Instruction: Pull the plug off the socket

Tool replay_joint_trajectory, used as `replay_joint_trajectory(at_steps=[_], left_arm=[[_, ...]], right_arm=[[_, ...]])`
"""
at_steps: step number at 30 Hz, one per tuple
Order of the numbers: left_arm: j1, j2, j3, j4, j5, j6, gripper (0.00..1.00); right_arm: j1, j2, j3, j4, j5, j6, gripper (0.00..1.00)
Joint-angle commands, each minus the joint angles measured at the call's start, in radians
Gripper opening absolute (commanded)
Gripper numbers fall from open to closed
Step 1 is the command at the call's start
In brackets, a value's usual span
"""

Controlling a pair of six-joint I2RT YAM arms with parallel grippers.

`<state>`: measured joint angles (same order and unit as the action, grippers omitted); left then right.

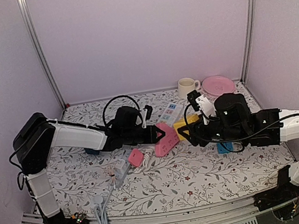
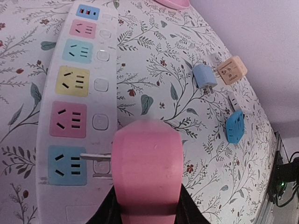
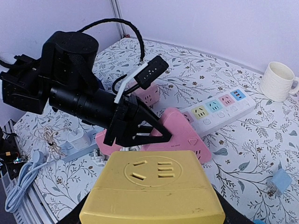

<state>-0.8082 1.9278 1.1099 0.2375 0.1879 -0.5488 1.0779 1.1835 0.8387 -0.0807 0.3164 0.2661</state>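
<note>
My left gripper [image 1: 157, 134] is shut on a pink plug [image 2: 147, 168], its black fingers clamped on both sides. The plug's two metal prongs [image 2: 96, 156] stick out to the left, bare, above the blue outlet of a white power strip [image 2: 79, 107]. My right gripper [image 1: 185, 132] is shut on a yellow socket cube [image 3: 154, 191], whose slotted face is bare and turned to the camera. In the right wrist view the pink plug [image 3: 187, 135] hangs just beyond the cube, apart from it, with the left gripper [image 3: 149, 130] on it.
A cream mug [image 1: 187, 87] and pink plate [image 1: 218, 85] stand at the back. A small pink adapter [image 1: 136, 157] and a second white strip with cable [image 1: 119, 170] lie front left. A pale blue plug [image 2: 204, 77], peach adapter [image 2: 232, 70] and blue adapter [image 2: 235, 127] lie right.
</note>
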Motion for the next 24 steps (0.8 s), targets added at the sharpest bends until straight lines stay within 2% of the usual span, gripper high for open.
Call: replay_joint_trajectory(at_steps=[1,3,7,11,17,24], left_arm=[[0.014,-0.095,-0.02,0.035,0.004,0.032,0.0],[0.02,-0.127,-0.029,0.046,0.021,0.027,0.0],[0.048,-0.197,-0.076,0.068,0.034,-0.003,0.0],[0.105,-0.285,-0.179,0.09,-0.018,-0.017,0.0],[0.265,-0.448,-0.383,0.115,-0.036,-0.043,0.0],[0.434,-0.589,-0.503,0.09,-0.039,-0.043,0.0]], right_arm=[[-0.11,0.004,-0.017,-0.004,-0.086,0.086,0.11],[-0.197,0.008,-0.048,-0.009,-0.169,0.129,0.11],[-0.291,0.064,-0.074,-0.022,-0.269,0.185,0.12],[-0.31,0.165,-0.064,-0.024,-0.32,0.216,0.12],[-0.332,0.281,-0.053,-0.028,-0.339,0.25,0.12],[-0.383,0.347,-0.06,-0.025,-0.356,0.281,0.16]])
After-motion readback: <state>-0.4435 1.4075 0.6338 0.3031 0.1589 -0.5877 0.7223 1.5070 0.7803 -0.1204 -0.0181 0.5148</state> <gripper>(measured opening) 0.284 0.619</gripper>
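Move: My left hand, gripping the big pink plug, is bound for open table by the small pink plug, some 13 cm left, 9 cm ahead and 6 cm below; the navy plug lies about 29 cm left and 4 cm ahead, the power strip's middle 9 cm ahead and 2 cm right. My right hand holds the yellow plug; the blue plug lies about 15 cm right, 3 cm ahead and 21 cm down, the light-blue plug 12 cm beyond it. With both grips kept shut on their plugs, I lift my left hand some 7 cm, then sweep it about 20 cm left over the table towards the navy and small pink plugs, swinging it roughly 25 degrees counter-clockwise. Meanwhile my right hand slips forward and right, then sinks, about 16 cm in all, beside the blue plug, its fingers tipping down some 30 degrees. ##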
